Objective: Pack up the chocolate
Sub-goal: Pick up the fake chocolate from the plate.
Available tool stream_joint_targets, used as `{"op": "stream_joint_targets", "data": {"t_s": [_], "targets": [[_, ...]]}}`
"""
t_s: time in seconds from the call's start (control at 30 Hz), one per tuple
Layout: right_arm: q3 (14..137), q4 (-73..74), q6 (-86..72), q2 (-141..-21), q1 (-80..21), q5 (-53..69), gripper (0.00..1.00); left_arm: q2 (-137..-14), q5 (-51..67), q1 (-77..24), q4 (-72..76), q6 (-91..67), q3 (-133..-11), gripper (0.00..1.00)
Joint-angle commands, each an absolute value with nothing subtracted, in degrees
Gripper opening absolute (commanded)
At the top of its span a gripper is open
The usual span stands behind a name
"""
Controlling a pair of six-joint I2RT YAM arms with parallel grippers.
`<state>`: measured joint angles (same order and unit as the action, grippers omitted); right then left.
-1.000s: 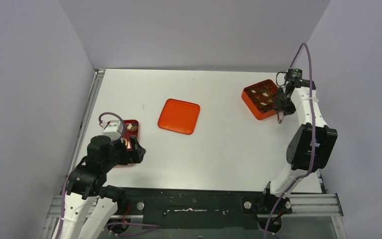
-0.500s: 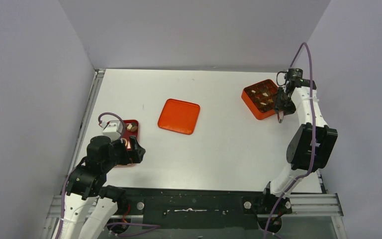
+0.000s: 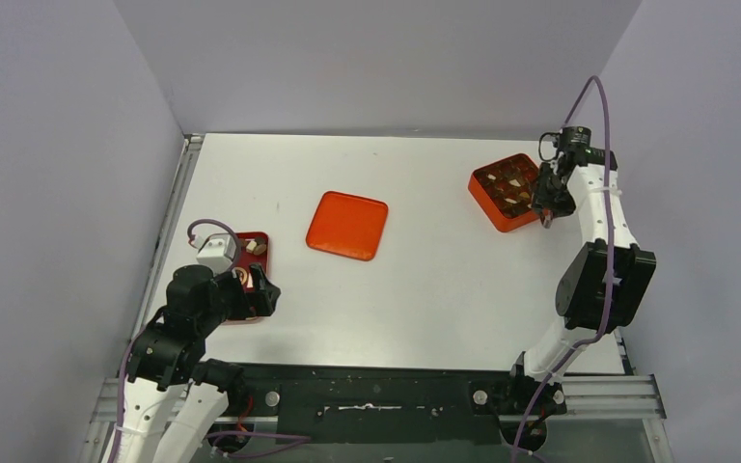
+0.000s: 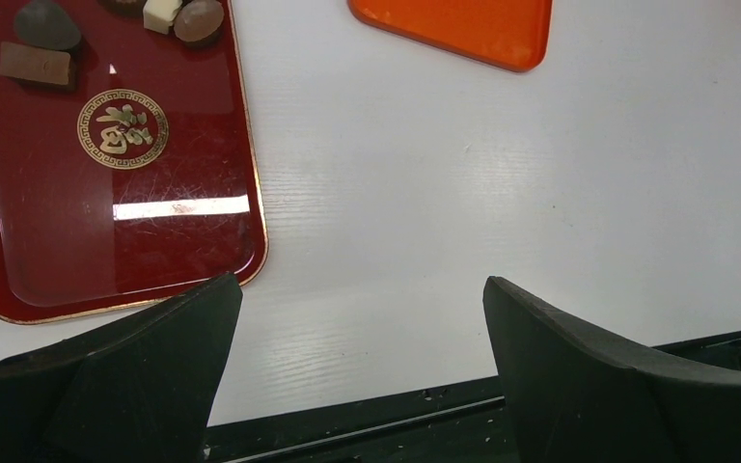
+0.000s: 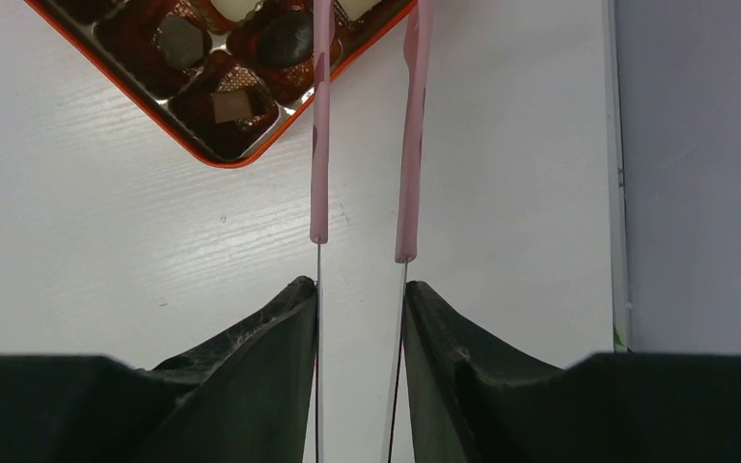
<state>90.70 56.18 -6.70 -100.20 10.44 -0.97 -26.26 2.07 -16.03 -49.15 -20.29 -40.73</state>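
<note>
Chocolate pieces, dark [image 4: 46, 24] and pale [image 4: 162, 13], lie at the far end of a dark red tray [image 4: 106, 222]. My left gripper [image 4: 357, 283] hangs open over bare table beside the tray's near right corner, nothing between its fingers. More chocolate [image 5: 183, 40] sits in the compartments of an orange box [image 3: 507, 193] at the back right. My right gripper [image 5: 359, 285] is shut on pink tongs [image 5: 320, 145]. The tong arms stand slightly apart and reach over the box's near corner [image 5: 214, 154]; their tips are cut off at the top of the right wrist view.
A flat orange square lid [image 3: 347, 225] lies mid-table between tray and box. The right wall [image 5: 695, 174] stands close beside the right gripper. The table's black front rail [image 4: 367, 424] runs just below the left gripper.
The right gripper has shifted slightly farther back along the box with the tongs. The left arm has barely moved.
</note>
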Motion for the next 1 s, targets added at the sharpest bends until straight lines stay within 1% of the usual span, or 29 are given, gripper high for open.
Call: {"op": "stream_joint_targets", "data": {"t_s": [0.0,0.33,0.43,0.7,0.83,0.97], "targets": [[95.9,57.2,-6.2,-96.8,9.2,-0.4,0.35,-25.8,1.5,-16.0,-47.0,-19.4,-41.6,0.97],[99.0,58.9,-7.2,-93.4,-2.5,-0.8,0.35,-26.3,0.4,-16.1,-49.0,-20.3,-44.5,0.97],[98.6,57.5,-7.5,-92.7,-6.8,1.5,0.35,-26.0,-2.2,-16.1,-51.2,-21.5,-47.2,0.97],[97.0,51.3,-9.5,-91.7,-21.3,0.3,0.34,-26.3,-4.6,-16.1,-57.5,-24.9,-59.1,0.97],[96.7,47.3,-11.3,-92.8,-28.4,0.3,0.33,-25.7,-3.9,-16.1,-60.3,-27.4,-65.6,0.97],[98.0,42.8,-12.4,-95.0,-35.6,0.7,0.33,-24.5,-6.2,-16.1,-62.5,-29.5,-71.1,0.97]]}}
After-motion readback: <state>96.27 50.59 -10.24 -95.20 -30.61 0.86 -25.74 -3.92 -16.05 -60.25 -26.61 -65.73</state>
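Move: The fake chocolates lie in the far half of the red plate, about 69 cm left of the right hand, 3 cm back and 14 below; the plate's middle is some 7 cm nearer the base than they are. The orange tray on the way is about 42 cm left and 3 ahead of the right hand, the chocolate box 10 ahead and 6 left. From the left hand the chocolates are about 17 cm ahead, 10 left and 16 below. The pink-tipped tongs, still gripped by the right hand, are lifted from the chocolate box's near right corner, then swept left towards the plate and the orange tray, about 29 cm left and 8 up in all, turning some 40 degrees counter-clockwise and tilting forward-up. The open left hand, empty, starts later and rises about 13 cm, easing back and tipping its fingers up. ##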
